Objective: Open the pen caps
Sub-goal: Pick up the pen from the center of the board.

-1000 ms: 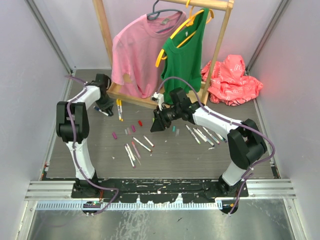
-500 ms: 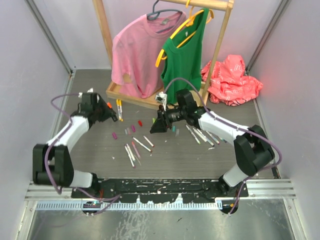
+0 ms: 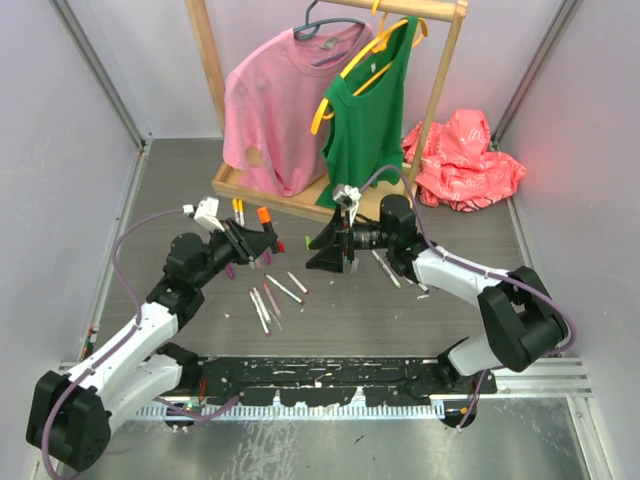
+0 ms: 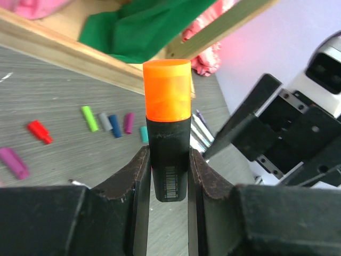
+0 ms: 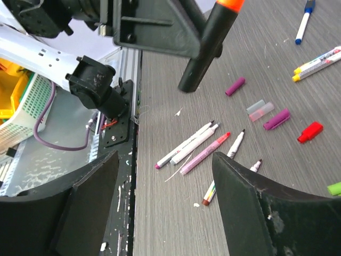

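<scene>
A black marker [image 4: 169, 160] with an orange pen cap [image 4: 167, 90] stands upright in my left gripper [image 4: 168, 154], which is shut on the barrel. From above, that gripper [image 3: 252, 240] hangs over the middle of the table with the orange cap [image 3: 264, 214] pointing up. My right gripper [image 3: 320, 252] faces it from the right, open and empty; in its own view the right gripper [image 5: 170, 213] frames the marker [image 5: 205, 48]. Loose pen caps lie below: red [image 4: 40, 132], green [image 4: 89, 118], blue [image 4: 115, 126], purple [image 5: 235, 86].
Several uncapped white markers [image 3: 268, 300] lie near the front. More markers [image 3: 405, 270] lie to the right, and a few [image 3: 238, 215] by the wooden rack base [image 3: 270, 195]. Pink and green shirts hang above it. A red bag [image 3: 465, 160] sits at the back right.
My left arm swung from the back left to the middle, carrying the orange-capped marker. My right gripper opened wide and rose slightly.
</scene>
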{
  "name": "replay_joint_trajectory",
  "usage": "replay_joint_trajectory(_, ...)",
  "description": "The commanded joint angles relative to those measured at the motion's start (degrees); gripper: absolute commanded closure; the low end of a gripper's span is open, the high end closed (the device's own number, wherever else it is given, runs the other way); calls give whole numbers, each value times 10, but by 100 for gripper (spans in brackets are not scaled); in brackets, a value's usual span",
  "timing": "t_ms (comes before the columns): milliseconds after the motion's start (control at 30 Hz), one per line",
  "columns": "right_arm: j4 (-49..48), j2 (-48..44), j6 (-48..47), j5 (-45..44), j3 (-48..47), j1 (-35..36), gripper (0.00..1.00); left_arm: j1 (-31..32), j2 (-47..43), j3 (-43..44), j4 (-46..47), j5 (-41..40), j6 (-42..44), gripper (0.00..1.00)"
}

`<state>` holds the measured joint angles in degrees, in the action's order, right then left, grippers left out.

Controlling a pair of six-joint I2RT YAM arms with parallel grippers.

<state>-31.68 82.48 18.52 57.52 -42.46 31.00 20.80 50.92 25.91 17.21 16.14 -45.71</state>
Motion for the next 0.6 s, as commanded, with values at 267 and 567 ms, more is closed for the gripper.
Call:
replay_joint_trajectory(267, 106, -10, -124, -75, -55, 43, 25, 210, -26, 0, 54, -275, 13, 100)
replay_joint_trajectory(567, 118, -2, -108, -115, -63, 47, 25, 317, 8, 29, 46, -399, 37, 100)
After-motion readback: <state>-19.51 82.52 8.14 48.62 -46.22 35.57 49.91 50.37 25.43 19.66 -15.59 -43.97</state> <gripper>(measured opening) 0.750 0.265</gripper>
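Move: The left hand already holds the orange-capped marker, cap up. The right hand's open fingers wait about 11 cm to its right and 3 cm back, near its height. From the right hand the marker is some 11 cm to the left and 4 cm ahead, about 1 cm higher. On the table, 19 cm or so below both hands, the red cap lies about 6 cm ahead of the left hand and the green cap 7 cm ahead, 8 cm right. Keeping its grip on the orange-capped marker, the left hand carries it about 6 cm to the right and 4 cm back towards the right hand's open fingers, nearly level, slowing as it nears them, its wrist barely turning. The right hand keeps its fingers spread and comes to meet the marker, easing about 1.5 cm left and as much down, while its fingertips dip by roughly 5 to 10 degrees. ##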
